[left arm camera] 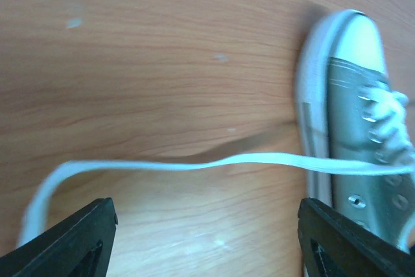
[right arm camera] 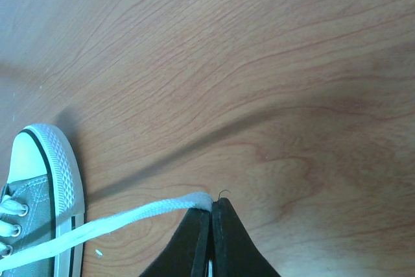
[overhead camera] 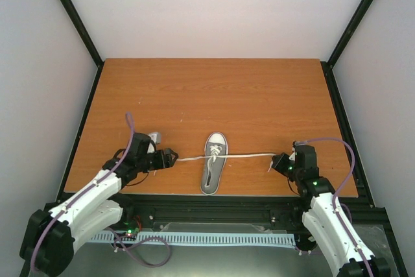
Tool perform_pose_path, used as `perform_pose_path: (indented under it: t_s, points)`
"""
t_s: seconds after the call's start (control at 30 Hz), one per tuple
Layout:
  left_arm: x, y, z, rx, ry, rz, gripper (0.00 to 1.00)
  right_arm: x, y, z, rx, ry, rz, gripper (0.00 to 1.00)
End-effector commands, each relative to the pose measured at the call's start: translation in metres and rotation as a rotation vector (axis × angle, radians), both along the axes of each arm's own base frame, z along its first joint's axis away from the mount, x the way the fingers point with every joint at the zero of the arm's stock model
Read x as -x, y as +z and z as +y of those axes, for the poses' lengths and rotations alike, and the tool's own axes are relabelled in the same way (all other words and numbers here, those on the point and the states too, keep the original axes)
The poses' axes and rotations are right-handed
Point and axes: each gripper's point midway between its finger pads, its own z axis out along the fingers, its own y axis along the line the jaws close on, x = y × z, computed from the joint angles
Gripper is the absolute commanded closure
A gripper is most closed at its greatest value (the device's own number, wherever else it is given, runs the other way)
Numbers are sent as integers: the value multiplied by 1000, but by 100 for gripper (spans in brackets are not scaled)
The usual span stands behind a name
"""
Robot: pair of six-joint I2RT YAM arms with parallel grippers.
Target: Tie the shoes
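Observation:
The grey sneaker (overhead camera: 214, 163) with a white toe cap lies in the middle near the table's front edge, toe pointing away. Its white laces run out to both sides. My left gripper (overhead camera: 174, 157) stands open just left of the shoe (left arm camera: 363, 128). The left lace (left arm camera: 194, 165) hangs loose across the gap in front of my open left gripper (left arm camera: 207, 215), touching neither finger. My right gripper (overhead camera: 277, 162) is shut on the end of the right lace (right arm camera: 130, 215), which stretches taut from the shoe (right arm camera: 39, 186) to the pinched tips of the right gripper (right arm camera: 212, 202).
The wooden table (overhead camera: 214, 95) is fenced by black frame rails (overhead camera: 340, 121) left and right, with white walls behind. A black rail and a light-blue cable chain (overhead camera: 194, 238) run along the near edge between the arm bases.

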Motion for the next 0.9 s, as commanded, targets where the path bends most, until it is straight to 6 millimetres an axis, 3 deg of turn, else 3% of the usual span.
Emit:
perform_pose_path:
  t_s: [0.0,0.13,0.47,0.6,0.87]
  points:
    - [-18,47,-49,62,-248,-256,22,-7,10,6,-27,28,-41,97]
    - [-14,50,-74,37,-408,-351,23,-9,14,9,-41,37,-54,97]
    - [-9,35,-105,-27,-597,-416,28,-8,16,14,-61,61,-64,97]
    - [-14,25,-110,-75,-620,-403,30,-8,17,15,-60,71,-66,97]
    - [-18,18,-118,-95,-672,-386,45,-8,18,16,-57,88,-70,97]
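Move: The left lace's stretch beside the shoe lies about 12 cm to the left hand's right, level with it fore and aft and some 2 cm lower. The knot is about 17 cm right and 1 cm ahead; the shoe's middle is 16 cm right, 4 cm back and 3 cm lower. From the right hand, holding the other lace end, that left stretch is roughly 31 cm left, straight across and 2 cm lower. Left hand sweeps about 10 cm right towards the shoe, turning clockwise, fingers part-closing; right keeps its lace pinched. ##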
